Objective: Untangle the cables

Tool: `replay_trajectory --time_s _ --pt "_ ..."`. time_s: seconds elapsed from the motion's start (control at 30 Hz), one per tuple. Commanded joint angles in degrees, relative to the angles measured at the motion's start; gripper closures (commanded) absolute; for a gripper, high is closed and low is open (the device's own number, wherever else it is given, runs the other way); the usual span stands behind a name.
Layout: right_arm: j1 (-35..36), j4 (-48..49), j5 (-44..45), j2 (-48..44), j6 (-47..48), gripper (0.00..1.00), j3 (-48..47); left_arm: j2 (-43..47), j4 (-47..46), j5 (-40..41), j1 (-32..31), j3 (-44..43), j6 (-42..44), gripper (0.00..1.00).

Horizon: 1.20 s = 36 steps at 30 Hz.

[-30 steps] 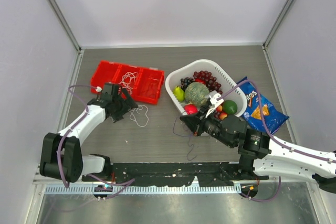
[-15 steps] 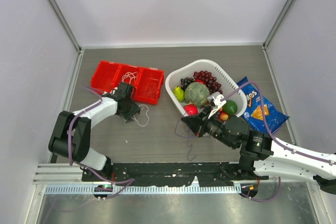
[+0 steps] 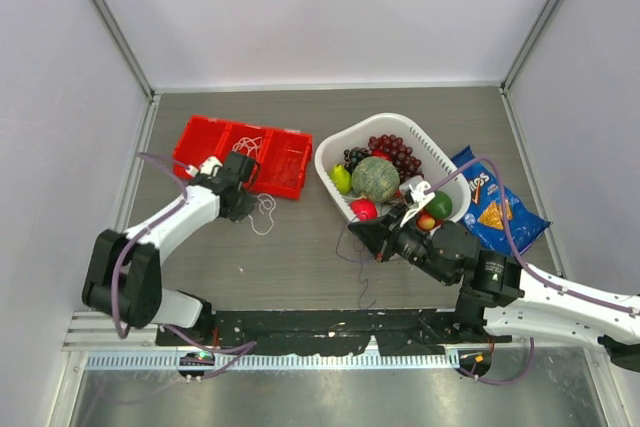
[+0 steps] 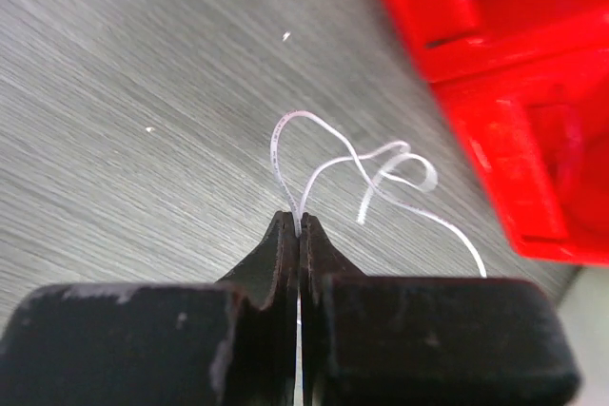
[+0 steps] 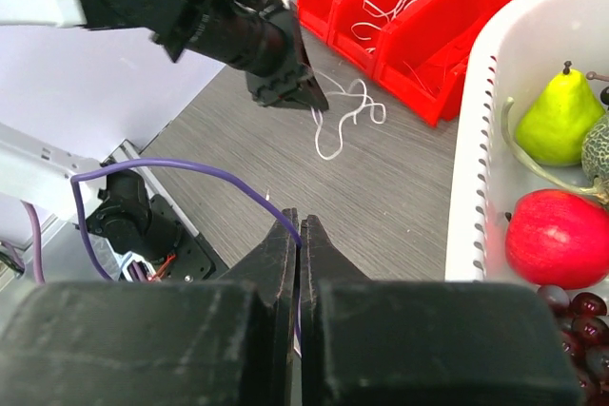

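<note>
Two cables are in hand. A thin white cable (image 4: 314, 173) loops on the table beside the red bin, and my left gripper (image 4: 299, 225) is shut on one of its strands. From above, the left gripper (image 3: 248, 209) sits just in front of the bin with the white cable (image 3: 264, 213) trailing to its right. My right gripper (image 5: 301, 227) is shut on a thin purple cable (image 5: 190, 166), which arcs left and drops down. In the top view the right gripper (image 3: 353, 231) hovers at the near rim of the basket, and the purple cable (image 3: 362, 287) hangs toward the near edge.
The red bin (image 3: 285, 162) holds more white cord (image 3: 248, 147) in its middle compartment. A white basket (image 3: 335, 179) of fruit stands at centre right, with a blue chip bag (image 3: 495, 209) beside it. Grey walls close in the table on three sides.
My left gripper has shut on the white cable. The right gripper stays shut on the purple cable, barely shifted.
</note>
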<state>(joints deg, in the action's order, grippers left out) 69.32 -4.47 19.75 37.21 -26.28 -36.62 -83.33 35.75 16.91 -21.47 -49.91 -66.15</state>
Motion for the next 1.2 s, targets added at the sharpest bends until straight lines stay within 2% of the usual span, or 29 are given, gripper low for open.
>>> replay_trajectory --time_s 0.0,0.13,0.2,0.27,0.37,0.5,0.6,0.77,0.87,0.9,0.93,0.97,1.0,1.07,1.17 --pt "0.11 1.39 2.14 -1.26 0.18 0.99 -0.12 10.10 -1.64 7.17 -0.06 -0.72 6.89 1.00" --pt "0.11 0.96 2.14 -1.35 0.53 0.99 -0.20 15.21 -7.08 7.71 0.73 -2.03 17.08 1.00" --pt "0.11 0.60 2.22 -1.53 0.44 0.99 -0.20 15.48 -9.90 3.86 3.26 -4.39 24.01 0.94" --pt "0.11 0.34 2.22 -1.79 0.27 0.99 -0.12 13.99 -9.82 2.78 5.73 -8.43 28.16 0.94" --pt "0.11 0.43 2.31 -2.58 -0.26 0.99 0.23 8.82 -8.68 5.68 7.14 -15.19 33.44 0.94" --pt "0.11 0.25 2.40 -3.11 -0.43 0.99 0.41 0.56 -7.36 -2.73 10.83 -23.37 34.60 0.98" --pt "0.11 0.25 2.40 -3.37 -0.52 0.99 0.32 -5.95 -8.58 -10.39 13.38 -26.02 33.90 1.00" --pt "0.11 -0.27 1.88 -2.94 -0.52 0.99 -0.64 -16.41 -9.73 -9.96 16.45 -29.62 32.93 1.00" --pt "0.11 -0.37 1.87 -2.23 -0.26 0.99 -1.08 -20.73 -12.09 -19.60 19.88 -29.99 31.09 0.98" --pt "0.11 -0.19 1.79 -2.06 -0.26 0.99 -1.08 -20.47 -13.06 -20.76 20.33 -29.20 30.30 0.86" --pt "0.11 0.25 1.61 -1.53 -0.17 0.99 -1.00 -19.77 -14.03 -21.12 20.24 -28.58 30.64 0.77" --pt "0.11 0.51 1.44 -1.27 -0.17 0.99 -1.00 -18.46 -14.47 -20.52 19.98 -27.79 30.82 0.61" --pt "0.11 0.86 1.26 -0.83 -0.17 0.99 -0.91 -16.79 -15.35 -19.90 19.81 -26.31 31.08 0.51" --pt "0.11 1.65 0.64 0.05 -0.17 0.99 -0.82 -13.80 -16.85 -19.63 19.80 -24.72 30.65 0.36" --pt "0.03 2.71 -0.32 1.46 -0.43 0.99 -0.82 -9.59 -15.10 -21.29 19.80 -23.92 30.47 0.25"
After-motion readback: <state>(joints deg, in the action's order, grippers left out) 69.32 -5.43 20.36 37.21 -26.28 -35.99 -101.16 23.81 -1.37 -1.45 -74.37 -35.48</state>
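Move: My left hand holds the white cable just above the table. The red box's middle compartment, already holding white cable, is about 17 cm ahead of this hand, 2 cm left and 2 cm below; the right compartment lies some 15 cm ahead and 8 cm right, the left one about 20 cm ahead and 11 cm left. From my right hand, that middle compartment is some 30 cm ahead, 25 cm left and 24 cm below. I lift the pinched white cable about 16 cm with my left hand and carry it some 16 cm forward and a little left, the fingers tipping up and the wrist turning about 15 degrees clockwise on the way. Then I lower it roughly 13 cm into the red box's middle compartment, open the fingers wide to let the cable go, and start back up. ##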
